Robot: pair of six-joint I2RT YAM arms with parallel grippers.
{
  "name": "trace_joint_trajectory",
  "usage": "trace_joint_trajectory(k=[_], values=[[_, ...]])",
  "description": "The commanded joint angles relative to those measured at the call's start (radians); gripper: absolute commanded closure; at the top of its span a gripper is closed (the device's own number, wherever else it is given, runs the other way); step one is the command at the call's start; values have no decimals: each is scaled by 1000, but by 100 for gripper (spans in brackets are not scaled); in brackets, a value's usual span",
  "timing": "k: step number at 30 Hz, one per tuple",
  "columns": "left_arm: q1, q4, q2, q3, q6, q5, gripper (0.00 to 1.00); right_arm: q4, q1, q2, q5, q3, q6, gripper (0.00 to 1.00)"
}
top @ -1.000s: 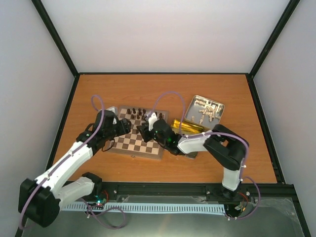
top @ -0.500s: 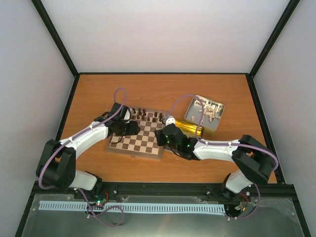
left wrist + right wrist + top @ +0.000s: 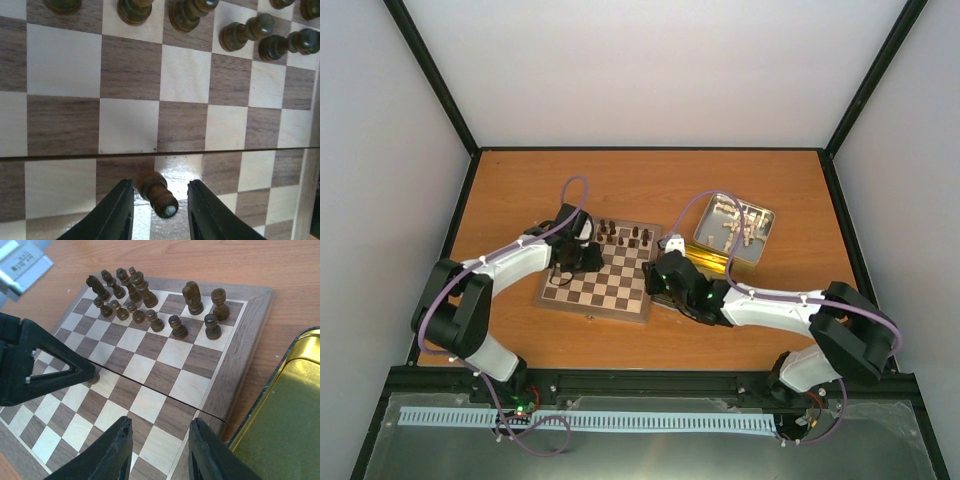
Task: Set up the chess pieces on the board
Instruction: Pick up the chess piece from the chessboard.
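The board (image 3: 620, 292) lies at the table's centre. Several dark chess pieces (image 3: 145, 300) stand in two rows along its far edge. My left gripper (image 3: 160, 210) is low over the board's left part, open, with its jaws either side of one dark pawn (image 3: 157, 192) that stands on a square. The left finger is nearly on the pawn and a gap shows on the right. My right gripper (image 3: 157, 450) hovers open over the board's near right edge, nothing between its fingers. It sees the left gripper (image 3: 45, 370) with the pawn's base under it.
An open metal tin (image 3: 735, 228) with cream pieces stands right of the board. Its gold-lined lid (image 3: 705, 260) lies between tin and board, close to my right gripper. Bare orange table lies beyond the board, and black frame rails edge it.
My left jaws have narrowed around the dark pawn. The right gripper has drawn back from the board's middle to its right edge.
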Motion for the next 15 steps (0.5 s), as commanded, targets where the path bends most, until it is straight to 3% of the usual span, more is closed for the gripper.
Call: trace_joint_trajectory(k=[1, 8, 15], values=[[-7, -12, 35, 54, -1, -32, 75, -13, -4, -48, 41, -20, 7, 68], [-6, -45, 51, 81, 14, -98, 96, -19, -7, -76, 52, -32, 5, 68], [35, -122, 21, 143, -23, -355, 97, -26, -12, -95, 56, -47, 3, 68]])
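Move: Just under the left fingertips, about 1 cm ahead and 1 cm below, a lone dark pawn stands just on the near side of the board's fold, between the open pads. The row of set-up pawns lies beyond: the d-file pawn some 8 cm straight ahead, the c-file pawn about 9 cm ahead and 3 cm left, the e-file pawn 8 cm ahead and 3 cm right. From the right hand, the lone pawn is roughly 4 cm ahead, 11 cm left and 7 cm lower. Closing its fingers while easing forward and down by barely half a centimetre, the left hand pinches the lone pawn near its head. It then sweeps left and forward with the pawn, some 3 cm left and 2 cm forward over the whole move, towards the c-file pawn, the wrist rolling about 10 degrees so its left side rises. The right hand eases up and right a little. ##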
